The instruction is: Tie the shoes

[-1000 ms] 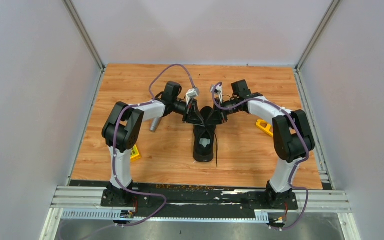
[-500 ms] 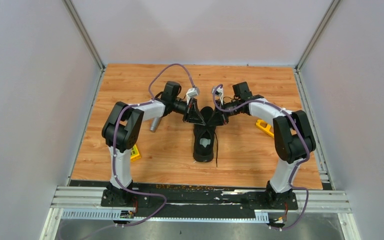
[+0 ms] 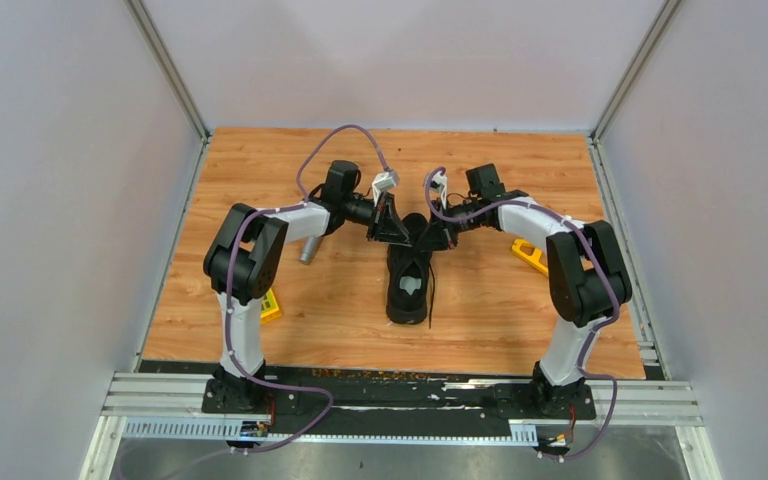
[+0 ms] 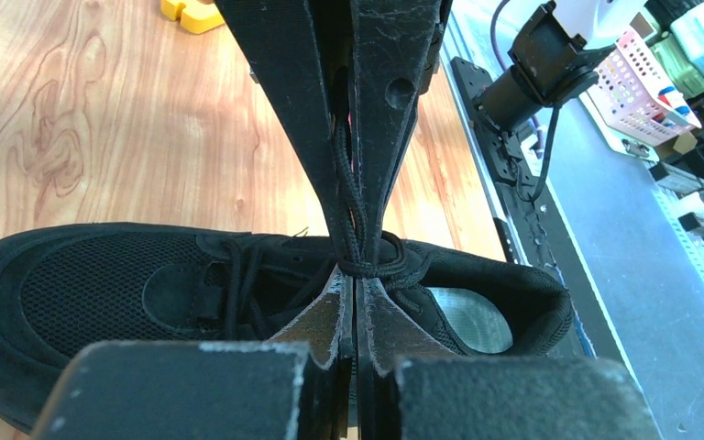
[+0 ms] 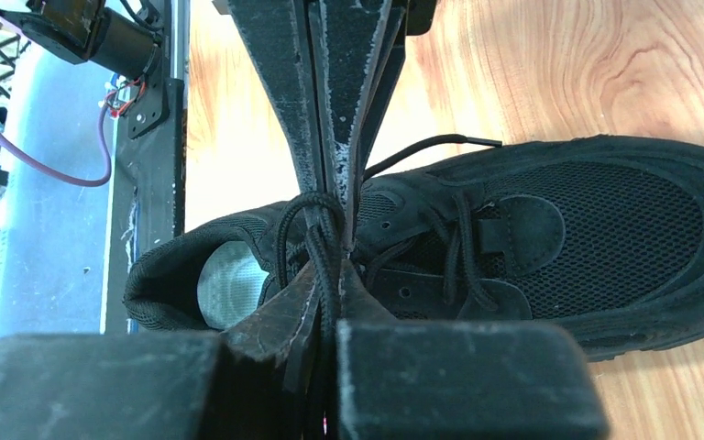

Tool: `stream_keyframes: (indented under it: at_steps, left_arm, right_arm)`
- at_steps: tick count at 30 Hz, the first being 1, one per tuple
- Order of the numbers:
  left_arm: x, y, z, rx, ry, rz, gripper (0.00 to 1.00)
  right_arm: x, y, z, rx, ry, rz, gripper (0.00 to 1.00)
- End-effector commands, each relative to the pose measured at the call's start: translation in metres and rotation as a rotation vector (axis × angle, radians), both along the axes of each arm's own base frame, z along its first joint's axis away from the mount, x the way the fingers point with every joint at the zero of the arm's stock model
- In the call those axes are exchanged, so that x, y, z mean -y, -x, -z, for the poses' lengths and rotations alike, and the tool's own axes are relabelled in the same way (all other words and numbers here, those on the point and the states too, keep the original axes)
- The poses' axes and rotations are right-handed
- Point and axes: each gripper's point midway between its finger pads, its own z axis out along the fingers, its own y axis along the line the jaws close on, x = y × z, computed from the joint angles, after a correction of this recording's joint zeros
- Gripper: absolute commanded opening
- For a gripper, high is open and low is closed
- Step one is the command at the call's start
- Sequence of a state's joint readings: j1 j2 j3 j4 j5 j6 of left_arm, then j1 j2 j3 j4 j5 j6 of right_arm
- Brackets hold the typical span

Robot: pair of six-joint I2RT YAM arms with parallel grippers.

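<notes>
The black shoe [image 3: 407, 295] lies mid-table, its pale insole facing up [image 4: 82, 284] [image 5: 623, 238]. Both grippers meet over its lace knot [image 4: 367, 266]. My left gripper [image 3: 398, 234] [image 4: 356, 272] is shut, its tips pinching the laces right at the knot. From the opposite side my right gripper [image 3: 429, 238] [image 5: 337, 261] is shut on a doubled strand of lace [image 5: 330, 275], which shows between its fingers [image 4: 284, 92] in the left wrist view. A loose lace end [image 3: 432, 300] trails along the shoe's right side.
A silver microphone [image 3: 310, 248] lies under the left forearm. One yellow piece [image 3: 271, 305] sits near the left arm's base and another [image 3: 528, 255] lies right of the shoe. Metal rails [image 3: 400, 395] run along the near table edge.
My right gripper has closed onto the laces at the knot. The left gripper stayed shut, and its wrist edged slightly toward the far side.
</notes>
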State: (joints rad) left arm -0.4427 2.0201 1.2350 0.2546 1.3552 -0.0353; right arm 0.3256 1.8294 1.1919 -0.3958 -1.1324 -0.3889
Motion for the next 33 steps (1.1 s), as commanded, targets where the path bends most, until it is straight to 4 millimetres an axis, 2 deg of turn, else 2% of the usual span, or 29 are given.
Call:
stream_keyframes:
  at_steps: [1, 9, 17, 23, 28, 33]
  left_arm:
    - [-0.002, -0.001, -0.001, 0.019, 0.007, 0.003, 0.0]
    - [-0.006, -0.005, 0.018, 0.032, -0.076, -0.018, 0.0]
    - [-0.003, -0.007, 0.011, 0.033, -0.056, -0.026, 0.0]
    - [-0.003, -0.006, 0.008, 0.033, -0.05, -0.022, 0.0]
    - [-0.002, -0.006, 0.007, 0.026, -0.046, -0.021, 0.0]
    - [-0.001, -0.007, 0.006, 0.027, -0.042, -0.019, 0.0]
  right_arm:
    - [0.005, -0.005, -0.006, -0.025, -0.006, 0.04, 0.03]
    - [0.007, 0.001, -0.014, -0.028, -0.03, 0.033, 0.05]
    - [0.001, 0.015, -0.025, -0.146, -0.123, -0.036, 0.19]
    - [0.0, 0.02, -0.024, -0.183, -0.148, -0.061, 0.29]
    - [-0.002, 0.014, -0.016, -0.201, -0.125, -0.051, 0.33]
    - [-0.004, 0.007, -0.013, -0.196, -0.108, -0.036, 0.32]
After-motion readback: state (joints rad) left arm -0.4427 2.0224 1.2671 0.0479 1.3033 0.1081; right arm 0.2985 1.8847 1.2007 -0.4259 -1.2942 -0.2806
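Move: The lace loop is between the right hand's shut fingers, right at their grip; from the left hand, which pinches its root, it lies about 3 cm right, 1 cm back and 1 cm lower. Counted from the right hand, the shoe opening is some 8 cm back, 2 cm left and 7 cm below, the shoe's toe about 7 cm ahead, 1 cm left and 8 cm below, and the loose lace tail 10 cm back, 3 cm right and 9 cm below. The right fingers let go of the lace loop, opening to about a third while the left fingers keep their pinch at its root. The right hand first draws barely 1 cm to its right, then backs roughly 1.5 cm towards the shoe's heel and ends slightly higher, rolling some 15 degrees about its fingers. The left hand sinks about 1.5 cm towards the shoe, fingertips tipping slightly down. ##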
